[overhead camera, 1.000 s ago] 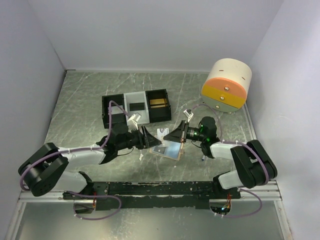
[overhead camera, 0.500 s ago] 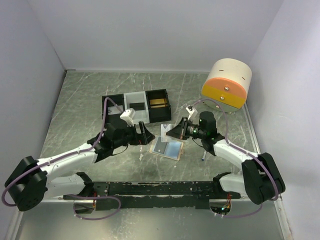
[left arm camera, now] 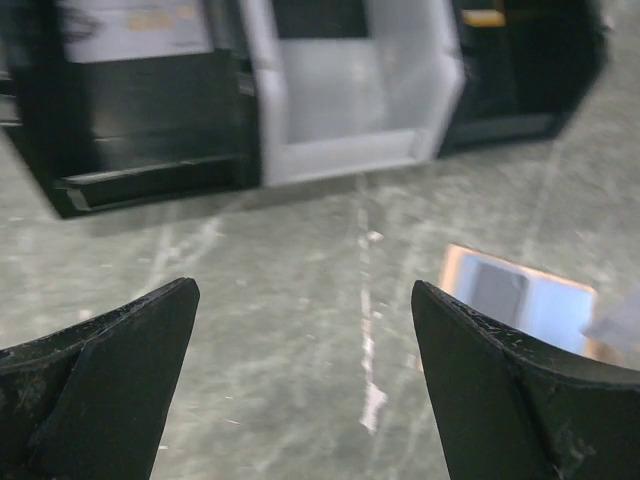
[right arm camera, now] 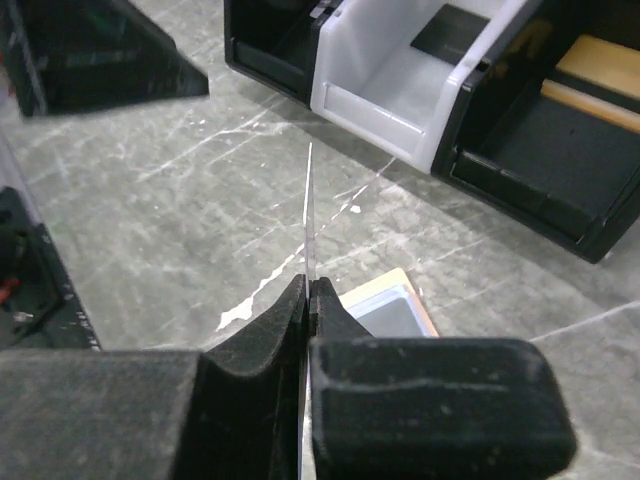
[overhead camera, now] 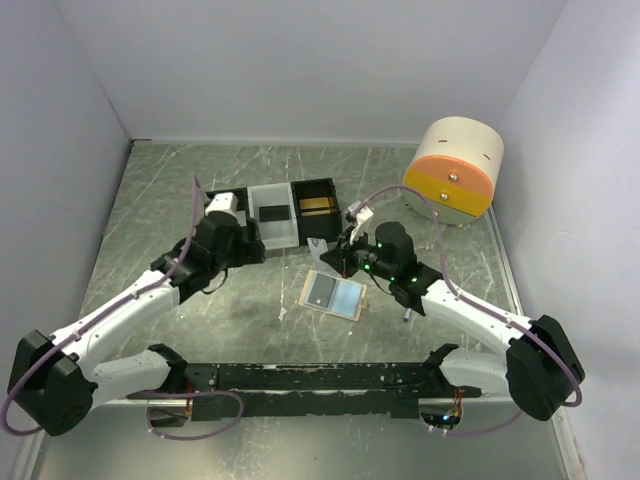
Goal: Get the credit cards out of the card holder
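The card holder point(overhead camera: 335, 295) lies open and flat on the table, tan-edged with a pale blue inside, and also shows below my right fingers point(right arm camera: 385, 305) and at the left wrist view's right edge point(left arm camera: 520, 300). My right gripper point(overhead camera: 337, 255) hangs just behind it. It is shut on a thin pale credit card point(right arm camera: 309, 210), seen edge-on and standing upright out of the fingertips point(right arm camera: 308, 285). My left gripper point(overhead camera: 252, 250) is open and empty point(left arm camera: 305, 290), over bare table in front of the tray and left of the holder.
A three-compartment black-and-white tray point(overhead camera: 300, 235) stands behind the grippers. It holds a dark card point(overhead camera: 272, 212) in the white middle bin, a gold one point(overhead camera: 316, 205) on the right and a pale one point(left arm camera: 130, 25) on the left. A cream, orange and yellow-green drum point(overhead camera: 455, 170) sits at the back right.
My left gripper has opened wide and drawn back left toward the tray. The right gripper has carried the card up and back, away from the holder, which now lies uncovered.
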`<state>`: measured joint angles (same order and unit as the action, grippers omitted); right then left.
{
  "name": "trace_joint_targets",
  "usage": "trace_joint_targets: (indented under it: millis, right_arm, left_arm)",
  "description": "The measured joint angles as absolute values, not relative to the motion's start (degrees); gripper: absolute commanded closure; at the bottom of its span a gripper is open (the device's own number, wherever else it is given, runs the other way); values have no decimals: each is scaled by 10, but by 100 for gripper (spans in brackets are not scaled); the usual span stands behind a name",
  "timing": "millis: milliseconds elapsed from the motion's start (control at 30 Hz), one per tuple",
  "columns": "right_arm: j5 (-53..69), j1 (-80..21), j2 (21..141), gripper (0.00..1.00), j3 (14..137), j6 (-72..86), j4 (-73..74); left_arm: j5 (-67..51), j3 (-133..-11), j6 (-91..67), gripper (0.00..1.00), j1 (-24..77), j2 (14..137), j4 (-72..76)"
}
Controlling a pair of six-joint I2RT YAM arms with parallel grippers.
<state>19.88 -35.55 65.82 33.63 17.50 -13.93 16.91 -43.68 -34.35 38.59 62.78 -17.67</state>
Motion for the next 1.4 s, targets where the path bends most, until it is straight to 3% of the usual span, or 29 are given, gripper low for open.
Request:
trace_joint_targets:
  millis: [267, 467, 667, 900, 1400]
  right_arm:
    - [102, -448, 695, 100, 392, 15, -126]
    - [107, -501, 763, 100, 449, -115, -131]
    - [118, -526, 868, 100, 556, -201, -122]
    - [126, -535, 964, 100, 673, -259, -108]
    - [87, -542, 1175, 100, 884, -270, -72]
  left_arm:
    - [126, -451, -312, 0, 213, 604, -230]
    - [124, -502, -287, 0, 106, 588, -267]
    - [185, -511, -244, 0, 70, 564, -291]
    - [120, -494, -233, 0, -89, 590, -289]
    - [72, -472, -229, 0, -108, 532, -285]
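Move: The right hand holds a card; the left black compartment it is bound for lies some 29 cm to its left, 14 cm ahead and about 12 cm below. The white middle compartment is about 18 cm left and 15 cm ahead of the right hand; the card holder lies about 5 cm behind and 3 cm left, some 15 cm below. From the empty left hand, the left black compartment is about 11 cm ahead, 8 cm left and 12 cm below. Leftward, the right hand sweeps about 22 cm towards the left black compartment, curving forward in the second half and dipping after a small rise, still pinching the card. It rolls some 50 degrees counter-clockwise as seen from behind the hand. The open left hand swings left out of the way, turning counter-clockwise and rising over a small hump. ##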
